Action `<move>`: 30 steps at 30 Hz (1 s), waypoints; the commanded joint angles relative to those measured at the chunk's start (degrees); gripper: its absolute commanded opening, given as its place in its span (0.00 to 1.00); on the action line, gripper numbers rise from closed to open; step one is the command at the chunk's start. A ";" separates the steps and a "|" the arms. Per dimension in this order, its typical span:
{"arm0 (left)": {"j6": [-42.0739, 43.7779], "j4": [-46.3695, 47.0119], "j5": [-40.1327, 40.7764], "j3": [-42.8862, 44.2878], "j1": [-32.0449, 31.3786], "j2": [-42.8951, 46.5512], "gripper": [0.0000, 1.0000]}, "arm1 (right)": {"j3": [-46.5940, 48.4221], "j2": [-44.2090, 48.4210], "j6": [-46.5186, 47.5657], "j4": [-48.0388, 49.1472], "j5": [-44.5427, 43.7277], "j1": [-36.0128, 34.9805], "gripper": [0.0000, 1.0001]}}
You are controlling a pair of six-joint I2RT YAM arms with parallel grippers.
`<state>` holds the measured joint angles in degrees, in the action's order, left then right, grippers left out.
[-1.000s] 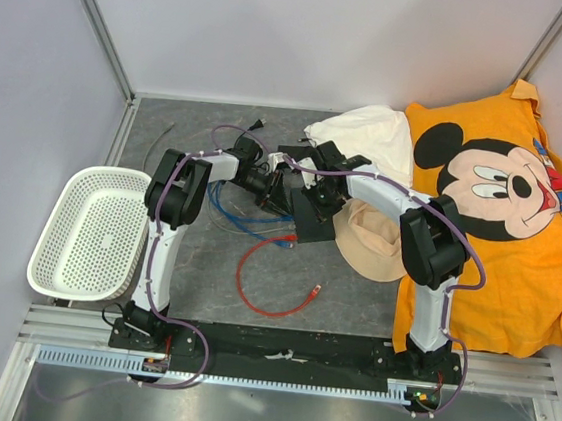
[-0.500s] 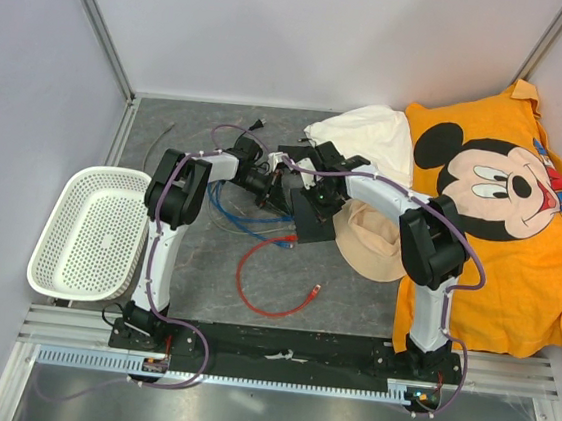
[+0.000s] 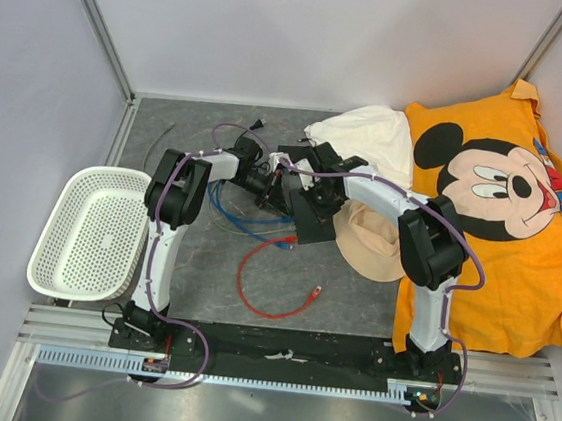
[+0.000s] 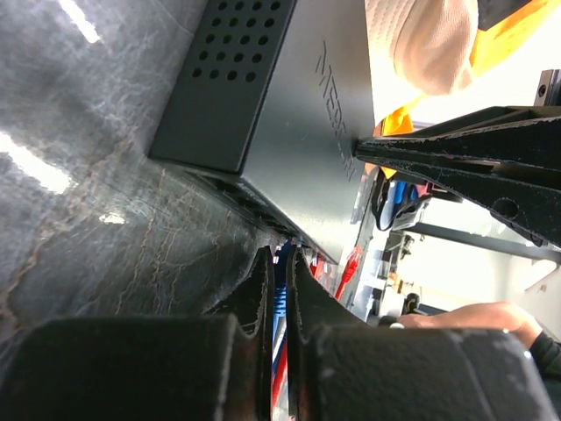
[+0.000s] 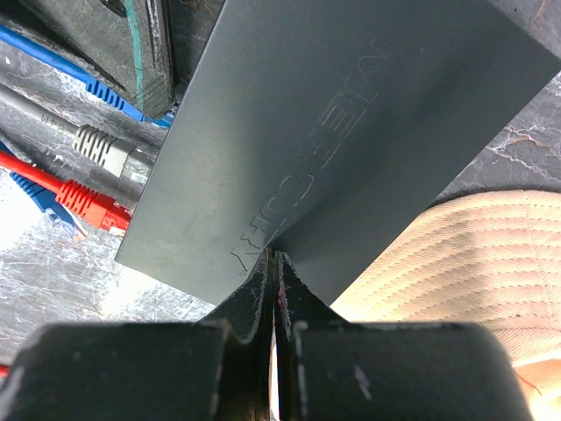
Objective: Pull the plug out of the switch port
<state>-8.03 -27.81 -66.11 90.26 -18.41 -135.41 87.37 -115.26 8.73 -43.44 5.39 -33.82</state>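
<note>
The flat black switch box (image 3: 312,220) (image 4: 263,96) (image 5: 333,132) lies at mid-table. Its port edge faces my left gripper (image 3: 272,187) (image 4: 280,261), and the switch port itself is hidden behind the fingers. A blue plug (image 4: 280,300) (image 5: 107,93) sits between the left jaws, which are shut on it right at that edge. My right gripper (image 3: 305,199) (image 5: 275,260) is shut, its tips resting on the box's top face by the embossed lettering. It appears as black fingers (image 4: 456,162) in the left wrist view.
A grey plug (image 5: 105,149) and a red plug (image 5: 88,202) (image 4: 351,263) lie beside the blue one. There is also a red cable loop (image 3: 274,280), blue cables (image 3: 229,210), a tan hat (image 3: 373,245), white cloth (image 3: 364,139), an orange shirt (image 3: 502,214) and a white basket (image 3: 97,236) at the left.
My left gripper has closed onto the blue plug. The right wrist has stayed still over the box.
</note>
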 commanded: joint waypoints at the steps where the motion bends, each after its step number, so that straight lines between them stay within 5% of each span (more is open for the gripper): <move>1: 6.09 -5.40 4.32 0.62 -1.54 -0.46 0.02 | -0.89 -4.35 -1.08 1.96 -3.89 -0.37 0.00; 30: 20.34 -18.50 7.48 -3.34 4.96 5.51 0.02 | -0.01 -7.78 -2.23 1.60 -5.04 0.25 0.00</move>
<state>7.16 -44.18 -63.16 86.50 -14.31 -132.44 89.71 -117.21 5.76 -42.92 4.69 -33.91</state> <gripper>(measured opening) 0.046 0.005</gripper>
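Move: My left fingers grip the blue plug at its port in the switch's left side, with the port about 1 cm to their right and the switch's middle some 5 cm right and 1 cm farther out. The grey plug sits about 2 cm back from my left hand; the red one is 4 cm back and 1 cm right. My right fingertips rest on the lid, the switch's middle 3 cm ahead, 2 cm left and 2 cm lower. Keeping the blue plug pinched, I ease my left hand back about 2 cm while it drifts left, then pull faster to the left, away from the switch, about 5 cm left and 3 cm back in all. My shut right fingers keep pressing the lid to hold the switch and slide only about 1 cm forward and left. ##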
